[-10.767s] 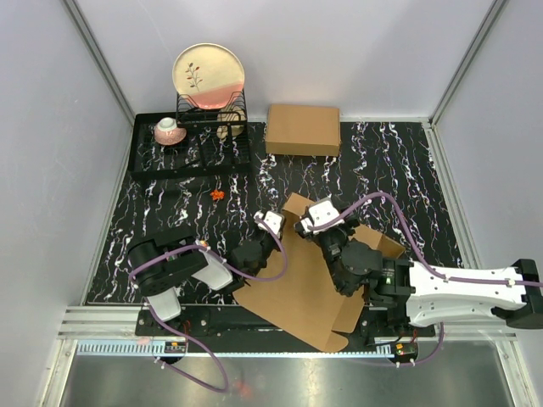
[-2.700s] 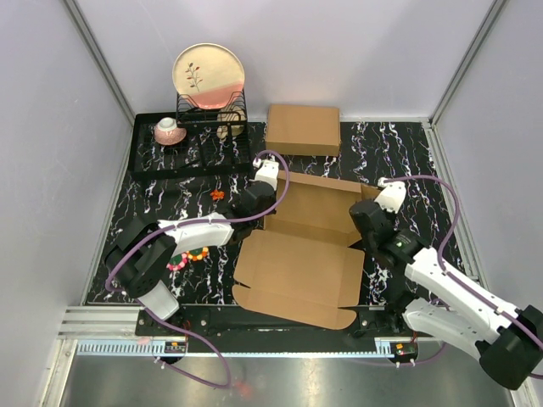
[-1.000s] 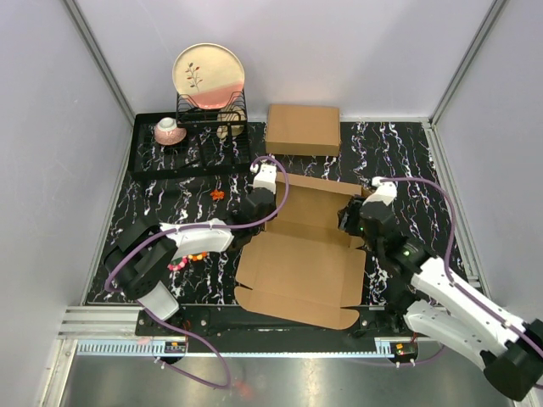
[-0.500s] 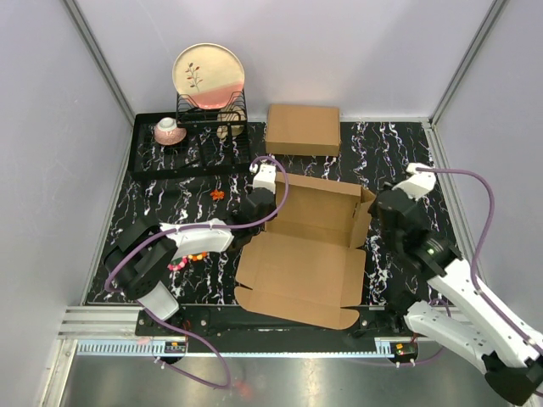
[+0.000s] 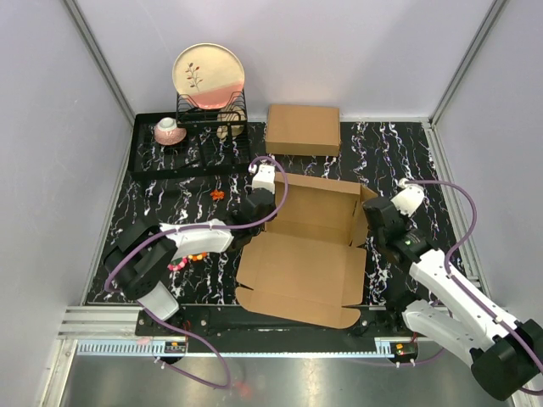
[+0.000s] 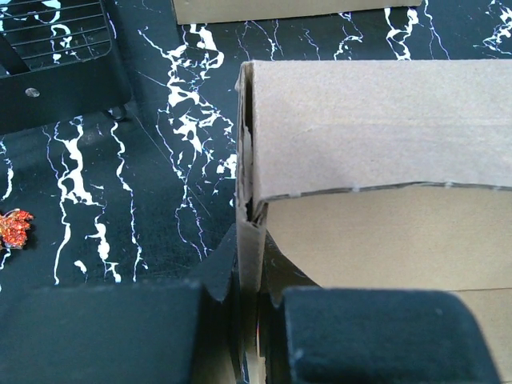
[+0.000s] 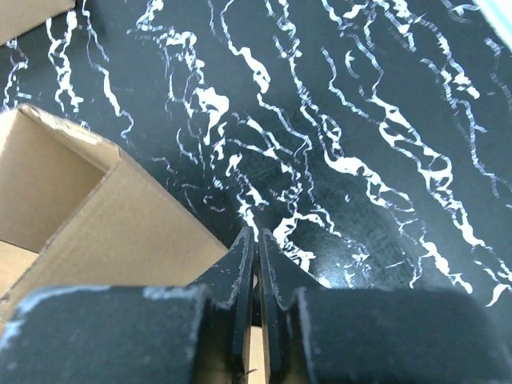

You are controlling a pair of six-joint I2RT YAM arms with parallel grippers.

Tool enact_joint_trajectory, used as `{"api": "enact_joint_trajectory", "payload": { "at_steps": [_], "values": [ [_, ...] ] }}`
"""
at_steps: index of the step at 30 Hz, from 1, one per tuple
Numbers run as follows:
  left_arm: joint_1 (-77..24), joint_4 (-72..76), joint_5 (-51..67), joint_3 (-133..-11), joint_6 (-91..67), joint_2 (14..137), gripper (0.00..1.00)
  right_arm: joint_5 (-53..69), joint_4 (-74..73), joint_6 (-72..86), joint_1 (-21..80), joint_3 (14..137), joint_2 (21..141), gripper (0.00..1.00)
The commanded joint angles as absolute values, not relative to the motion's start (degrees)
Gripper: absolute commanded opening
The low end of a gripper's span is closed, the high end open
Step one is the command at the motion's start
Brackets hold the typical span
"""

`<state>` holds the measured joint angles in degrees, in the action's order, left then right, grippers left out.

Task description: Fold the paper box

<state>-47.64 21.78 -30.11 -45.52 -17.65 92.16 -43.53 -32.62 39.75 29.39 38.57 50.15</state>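
The paper box (image 5: pixel 301 267) lies half formed in the middle of the mat, its front panel flat and its back wall (image 6: pixel 376 128) upright. My left gripper (image 5: pixel 261 210) is at its back left corner. In the left wrist view that gripper (image 6: pixel 250 276) is shut on the upright left side flap. My right gripper (image 5: pixel 373 227) is at the box's raised right side flap. In the right wrist view its jaws (image 7: pixel 256 240) are pressed together, with nothing between them, beside the brown wall (image 7: pixel 120 216).
A made-up brown box (image 5: pixel 303 129) sits at the back centre. A black dish rack (image 5: pixel 191 148) at the back left holds a plate (image 5: pixel 208 75) and a cup (image 5: pixel 168 129). A small orange piece (image 5: pixel 217 194) and a bead ring (image 5: pixel 188 257) lie left of the box.
My right gripper swung out to the right, came back to the box's right flap and closed. That flap now stands upright. The left arm has moved to the box's back left corner.
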Motion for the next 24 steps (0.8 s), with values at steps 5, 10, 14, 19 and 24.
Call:
{"api": "enact_joint_trajectory", "payload": {
  "at_steps": [5,10,14,19,24],
  "values": [
    [-48.1,20.0,-30.2,-43.2,-18.9,90.7,0.00,-34.4,-20.9,38.6,28.9,33.9,50.5,0.18],
    [-48.1,20.5,-30.4,-42.9,-18.5,90.6,0.00,-31.8,-18.1,37.6,28.9,32.3,49.6,0.20],
    [-48.1,21.4,-30.0,-42.6,-18.5,90.9,0.00,-28.0,-14.4,34.7,28.9,31.2,50.0,0.22],
    [-48.2,21.6,-29.6,-42.6,-18.5,91.1,0.00,-26.1,-12.7,34.1,28.9,30.3,51.5,0.25],
    [-48.1,22.3,-29.9,-42.0,-18.1,90.5,0.00,-28.8,-12.3,33.0,28.9,30.3,51.7,0.52]
  ]
}}
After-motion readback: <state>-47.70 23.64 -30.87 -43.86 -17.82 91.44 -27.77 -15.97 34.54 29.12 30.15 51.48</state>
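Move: The box's right side flap stands about 6 cm to the right hand's left, 1 cm farther out, its middle some 5 cm lower. The back wall is roughly 17 cm left and 5 cm ahead of this hand; the flat base panel is some 21 cm left and 11 cm back, about 9 cm below. From the left hand, that flap lies about 22 cm right and 6 cm back, near its height. Leftward and down, the right hand travels about 5 cm across and 3 to 4 cm lower, edging slightly forward, to push the right side flap in towards the box. It turns some 15 degrees counter-clockwise, its shut fingers parting to nearly half open at the flap's lower outer corner. The left hand stays put and keeps its pinch on the box's far left corner. ##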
